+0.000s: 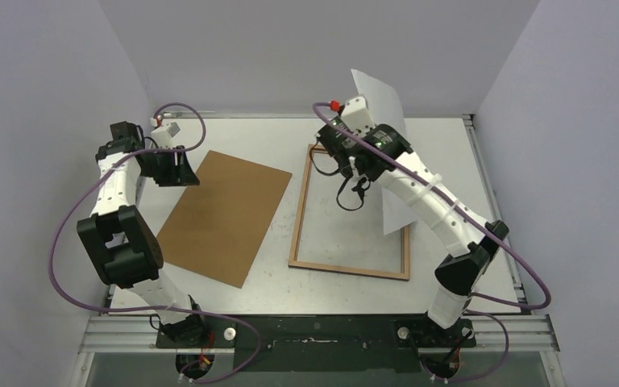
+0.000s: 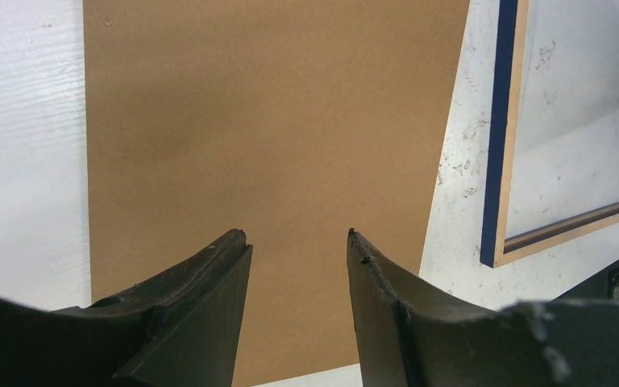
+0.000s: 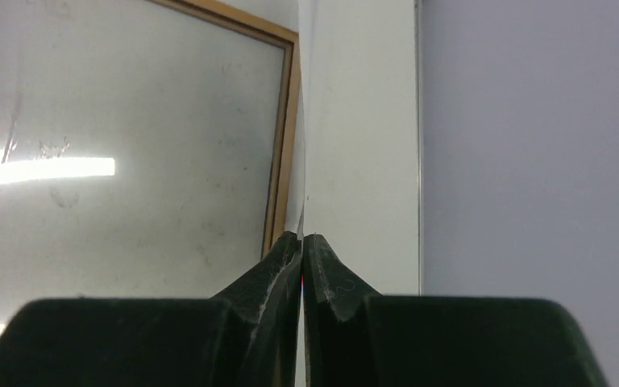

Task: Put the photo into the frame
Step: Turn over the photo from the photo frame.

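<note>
The frame [image 1: 299,211] lies flat at the table's middle, its wood-brown side up; a blue outer edge shows in the left wrist view [image 2: 499,137]. The photo [image 1: 383,101] stands on edge over the frame's right side, plain white back toward the camera. My right gripper [image 3: 301,236] is shut on the photo, which shows only as a thin edge-on line [image 3: 303,121] beside the frame's right rail [image 3: 278,161]. Far left, my left gripper [image 1: 179,171] hangs open over the brown backing board, nothing between its fingers [image 2: 226,258].
A flat brown backing board [image 1: 224,214] lies left of the frame, angled, filling most of the left wrist view [image 2: 274,121]. Walls close the table at the back and both sides. A metal rail [image 1: 314,330] carries both arm bases at the near edge.
</note>
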You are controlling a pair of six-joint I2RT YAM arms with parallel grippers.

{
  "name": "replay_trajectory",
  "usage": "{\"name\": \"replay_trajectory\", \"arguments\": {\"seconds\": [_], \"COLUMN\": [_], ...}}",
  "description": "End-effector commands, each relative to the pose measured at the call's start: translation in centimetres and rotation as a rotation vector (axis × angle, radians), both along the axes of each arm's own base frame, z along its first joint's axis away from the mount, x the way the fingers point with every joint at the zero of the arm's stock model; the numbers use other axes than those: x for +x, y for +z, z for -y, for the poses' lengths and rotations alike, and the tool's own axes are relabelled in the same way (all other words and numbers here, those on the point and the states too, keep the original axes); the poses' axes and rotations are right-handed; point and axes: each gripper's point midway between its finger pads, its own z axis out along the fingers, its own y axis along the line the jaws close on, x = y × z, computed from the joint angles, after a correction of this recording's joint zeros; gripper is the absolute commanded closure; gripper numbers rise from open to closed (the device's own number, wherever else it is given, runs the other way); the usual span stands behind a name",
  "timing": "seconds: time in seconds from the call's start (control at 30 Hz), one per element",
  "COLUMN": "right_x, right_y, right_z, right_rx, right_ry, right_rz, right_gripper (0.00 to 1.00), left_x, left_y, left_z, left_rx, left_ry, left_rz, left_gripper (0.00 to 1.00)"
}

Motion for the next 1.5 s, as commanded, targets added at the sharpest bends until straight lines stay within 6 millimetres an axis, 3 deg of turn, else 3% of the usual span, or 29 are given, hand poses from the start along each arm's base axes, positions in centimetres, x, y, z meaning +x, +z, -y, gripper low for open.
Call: {"name": "replay_trajectory", "arguments": {"seconds": [0.0,0.33,0.6,0.83,1.0,1.17,1.47], "right_x": [-1.1,-1.8,-1.8,-1.8,-1.9,-1.2,-1.0], "right_y": [-3.0,-13.4,-17.4,-19.1,-20.2,-19.7,-18.1], "right_z": [-2.3,-8.7,-11.9,-12.7,-14.4,-15.3,-10.4], "right_rx": [-0.018,0.153,0.361,0.579,0.708,0.779,0.856], "right_ry": [0.047,0.199,0.227,0.110,0.058,0.005,-0.225], "right_rz": [-0.062,-0.294,-0.374,-0.328,-0.333,-0.290,-0.079], "right_gripper": [0.95,0.95,0.95,0.95,0.95,0.95,0.95], "left_x": [0.3,-0.3,-0.6,-0.6,-0.8,-1.4,-1.9], "left_y": [0.7,1.5,1.4,1.6,1.3,0.6,-0.2], "left_z": [0.4,0.9,1.1,1.2,1.9,3.1,4.6], "left_rx": [-0.007,-0.021,-0.023,-0.033,-0.046,-0.040,-0.034], "left_ry": [-0.016,-0.029,-0.032,-0.033,-0.047,-0.076,-0.118], "left_rz": [0.038,0.055,0.051,0.054,0.042,0.028,0.007], "left_gripper": [0.55,0.56,0.57,0.57,0.57,0.57,0.57]}}
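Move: My right hand already pinches the photo's left edge high above the frame. The frame's middle lies about 30 cm below, some 3 cm left and 2 cm back. The photo's middle is about 6 cm right of my right hand, 3 cm ahead and 7 cm below; the brown board's middle is roughly 39 cm left, 2 cm back and 30 cm down. From my left hand the frame is about 41 cm right, 6 cm back and 15 cm down. I bring the photo down over the frame, white back up, keeping my right fingers shut on its left edge. My right hand sinks about 22 cm while swinging left some 12 cm towards the frame's left side, then climbs barely a centimetre; the wrist tips down and rolls its left side up, turning about 40 degrees overall. My half-open left hand drifts about 4 cm right and slightly back and down over the board. ##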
